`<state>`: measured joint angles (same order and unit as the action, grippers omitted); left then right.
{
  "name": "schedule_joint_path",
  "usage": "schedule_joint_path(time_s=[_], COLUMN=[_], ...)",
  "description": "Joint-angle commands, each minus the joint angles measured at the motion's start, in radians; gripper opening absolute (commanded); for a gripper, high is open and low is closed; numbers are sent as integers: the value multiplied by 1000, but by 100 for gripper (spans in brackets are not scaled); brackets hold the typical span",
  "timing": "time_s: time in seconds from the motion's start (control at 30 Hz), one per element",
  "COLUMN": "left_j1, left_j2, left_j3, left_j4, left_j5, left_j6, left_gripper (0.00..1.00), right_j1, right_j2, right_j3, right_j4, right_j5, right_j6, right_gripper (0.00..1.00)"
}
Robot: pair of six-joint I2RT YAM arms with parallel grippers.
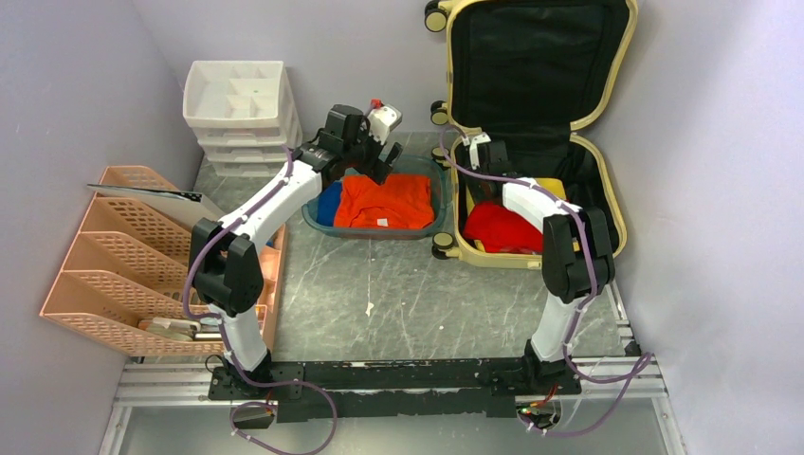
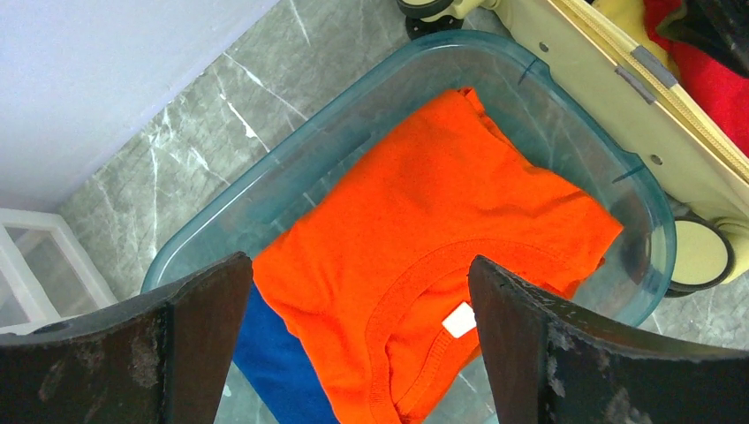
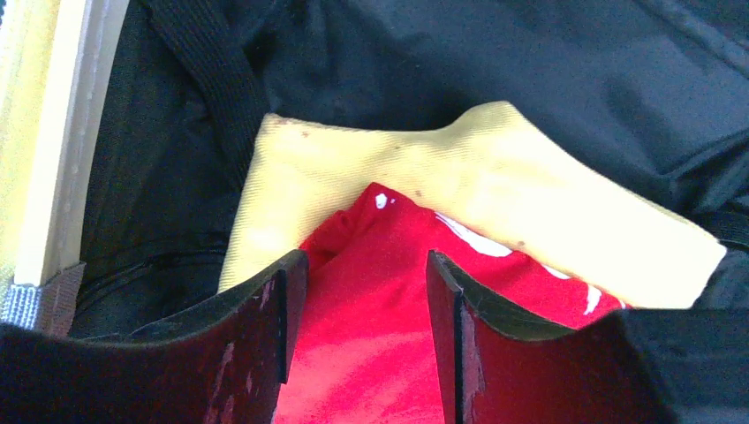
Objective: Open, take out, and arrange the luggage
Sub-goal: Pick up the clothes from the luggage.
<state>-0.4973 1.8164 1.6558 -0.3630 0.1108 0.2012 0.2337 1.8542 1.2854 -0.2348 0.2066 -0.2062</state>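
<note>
The pale yellow luggage (image 1: 462, 227) lies open at the right, its black-lined lid (image 1: 531, 57) standing against the back wall. Inside lie a red garment (image 1: 502, 227) and a yellow cloth (image 3: 459, 185). My right gripper (image 3: 366, 261) reaches down into the case. Its jaws are partly closed, with the red garment (image 3: 371, 336) lying below them, not yet gripped. My left gripper (image 2: 360, 269) hangs wide open above a teal tray (image 2: 654, 212), holding nothing. The tray holds an orange shirt (image 2: 442, 203) and a blue cloth (image 2: 274, 362).
A white drawer unit (image 1: 242, 104) stands at the back left. A peach file rack (image 1: 114, 265) fills the left side. The teal tray (image 1: 379, 233) sits right beside the luggage's wheels (image 2: 698, 252). Bare marble tabletop (image 1: 408, 303) lies in front of both.
</note>
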Motion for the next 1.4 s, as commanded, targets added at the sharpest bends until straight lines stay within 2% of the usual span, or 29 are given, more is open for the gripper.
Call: schedule_joint_path(time_s=[0.0,0.3,0.47,0.6,0.77,0.87,1.0,1.13,1.37], left_j1=[-9,-18,-21,-24,-34,-47,-78,-126,-198], left_j2=[-39,-35,-35,-31,-19,-1,40,116,273], left_j3=[-4,-4,-5,-1,12,29,63,138,271], left_j4=[33,32,32,30,20,11,13,29,99], left_j5=[1,1,1,4,33,92,208,295,386], left_j6=[7,7,9,8,-5,-32,-77,-126,-194], left_gripper=[97,97,97,97,97,97,97,97,97], right_j1=[-5,-5,-5,-5,-10,-21,-62,-115,-199], right_j2=[-41,27,56,55,25,0,-49,-103,-144], right_j3=[5,29,51,45,45,45,33,4,-30], right_j4=[32,5,-12,-11,-5,-9,-12,3,21], right_j5=[47,-8,-28,-26,-21,-36,-149,-259,-365], right_j6=[-14,8,13,9,-1,-5,-1,-23,-44], right_gripper=[56,54,48,36,0,0,0,0,0])
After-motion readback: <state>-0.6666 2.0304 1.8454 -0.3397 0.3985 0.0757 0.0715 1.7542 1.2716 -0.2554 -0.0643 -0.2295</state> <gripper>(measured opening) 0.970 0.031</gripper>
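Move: The red shirt's middle lies some 7 cm back, 5 cm to the right and 4 cm below the right hand, whose fingers straddle its far left corner. The yellow garment under it centres about 4 cm back, 7 right and 5 below; the suitcase's left rim is roughly 7 cm left, nearly level fore and aft. From the high left hand the red shirt is about 31 cm right, 6 back and 19 below, with the orange shirt straight below, some 18 cm. The red shirt's far left corner is pinched as the right hand dips about 2 cm and shuts its half-open fingers; the hand then lifts it roughly 5 cm, drifting 3 cm right and rolling its left side up 10 degrees. The left hand, fingers wide open, creeps, then sweeps about 14 cm right and 5 back from over the tub towards the red shirt, turning some 20 degrees clockwise. ##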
